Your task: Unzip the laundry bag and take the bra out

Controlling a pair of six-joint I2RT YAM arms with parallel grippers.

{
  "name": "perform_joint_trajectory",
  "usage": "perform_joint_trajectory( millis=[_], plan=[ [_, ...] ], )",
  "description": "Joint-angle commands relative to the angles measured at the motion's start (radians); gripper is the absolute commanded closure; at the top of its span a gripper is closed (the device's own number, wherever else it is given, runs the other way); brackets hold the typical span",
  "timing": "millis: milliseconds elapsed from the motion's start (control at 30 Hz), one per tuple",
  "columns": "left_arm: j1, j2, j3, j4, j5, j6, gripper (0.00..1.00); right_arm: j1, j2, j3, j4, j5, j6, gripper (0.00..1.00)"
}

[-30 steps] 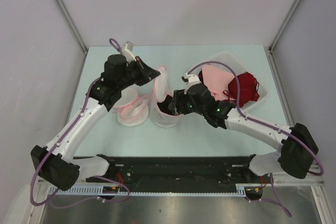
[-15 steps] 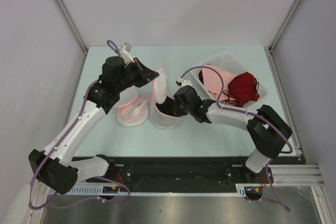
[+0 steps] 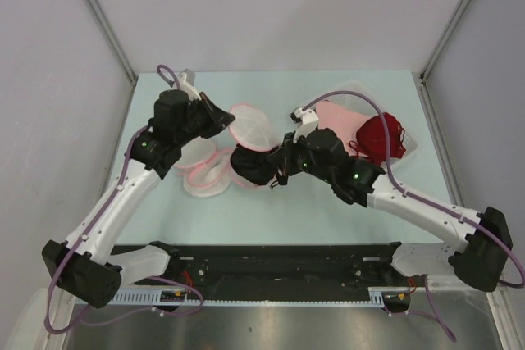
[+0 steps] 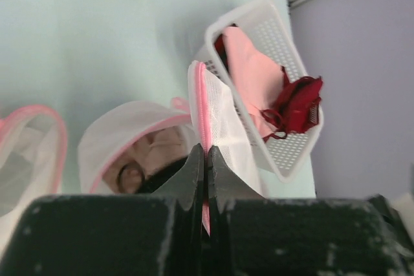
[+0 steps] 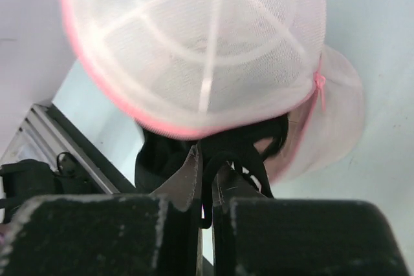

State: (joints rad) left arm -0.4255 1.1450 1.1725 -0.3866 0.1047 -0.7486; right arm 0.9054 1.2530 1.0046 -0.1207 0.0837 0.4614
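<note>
The laundry bag [image 3: 248, 125] is a white mesh pouch with pink zipper trim, unzipped, its round flap lifted up. My left gripper [image 3: 223, 118] is shut on the pink trim of the bag [image 4: 213, 111], pinched between my left fingertips [image 4: 206, 154]. The black bra [image 3: 251, 166] bulges out of the bag's mouth at the middle of the table. My right gripper [image 3: 277, 166] is shut on a thin black strap of the bra [image 5: 169, 153], just under the mesh flap [image 5: 194, 43]. Part of the bra [image 4: 160, 176] still lies inside the pouch.
A second white mesh pouch with pink trim [image 3: 205, 176] lies left of the bag, also in the left wrist view [image 4: 29, 143]. A white slotted basket [image 3: 414, 147] at the back right holds a pale pink garment [image 3: 332, 120] and a dark red garment [image 3: 382, 137].
The left gripper has lifted the bag's flap up and back to the left. The right gripper has drawn the black bra out of the bag's mouth, and the bag now lies tipped over.
</note>
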Motion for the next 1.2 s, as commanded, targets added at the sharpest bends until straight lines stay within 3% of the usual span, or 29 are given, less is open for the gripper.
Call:
perform_joint_trajectory(
  millis=[0,167,400,500,867,1167],
  plan=[
    [0.034,-0.019,0.024,-0.089,-0.057,0.069,1.0,0.026,-0.09,0.051,0.055,-0.002,-0.036,1.0],
    [0.044,-0.007,0.001,-0.081,-0.08,0.063,1.0,0.03,-0.181,0.051,0.085,0.013,-0.053,1.0],
    [0.044,0.004,-0.01,-0.064,-0.062,0.052,1.0,0.012,-0.294,0.045,0.11,0.174,-0.063,1.0],
    [0.044,0.004,-0.01,-0.069,-0.065,0.051,0.99,-0.051,-0.308,0.045,0.146,0.2,-0.053,1.0],
    [0.044,-0.028,-0.017,-0.077,-0.053,0.043,1.0,-0.495,-0.228,0.048,0.162,0.077,0.056,1.0],
    [0.044,-0.054,-0.022,-0.09,-0.057,0.045,0.99,-0.692,-0.08,0.049,0.199,0.051,0.043,1.0]
  ],
)
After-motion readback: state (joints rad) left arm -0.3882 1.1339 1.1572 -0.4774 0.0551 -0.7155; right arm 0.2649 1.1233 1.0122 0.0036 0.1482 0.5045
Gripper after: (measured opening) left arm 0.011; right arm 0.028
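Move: My right hand grips the black bra, which hangs about 5 cm to its left over the laundry bag's mouth. The white basket lies roughly 16 cm ahead and 27 cm right of it, some 18 cm down; the pink cloth there is 5 cm left of the basket's middle, the red bundle 7 cm right. My left hand pinches the bag's flap; the bag's body is about 8 cm right, 5 cm back and 23 cm below. I keep the bra pinched in my shut right fingers and pull it up about 13 cm, drawing back slightly, away from the laundry bag; then I swing it right and forward to above the basket, sinking some 5 cm late on and turning about 40 degrees clockwise. My left hand keeps its pinch on the flap, easing a little left and down. ##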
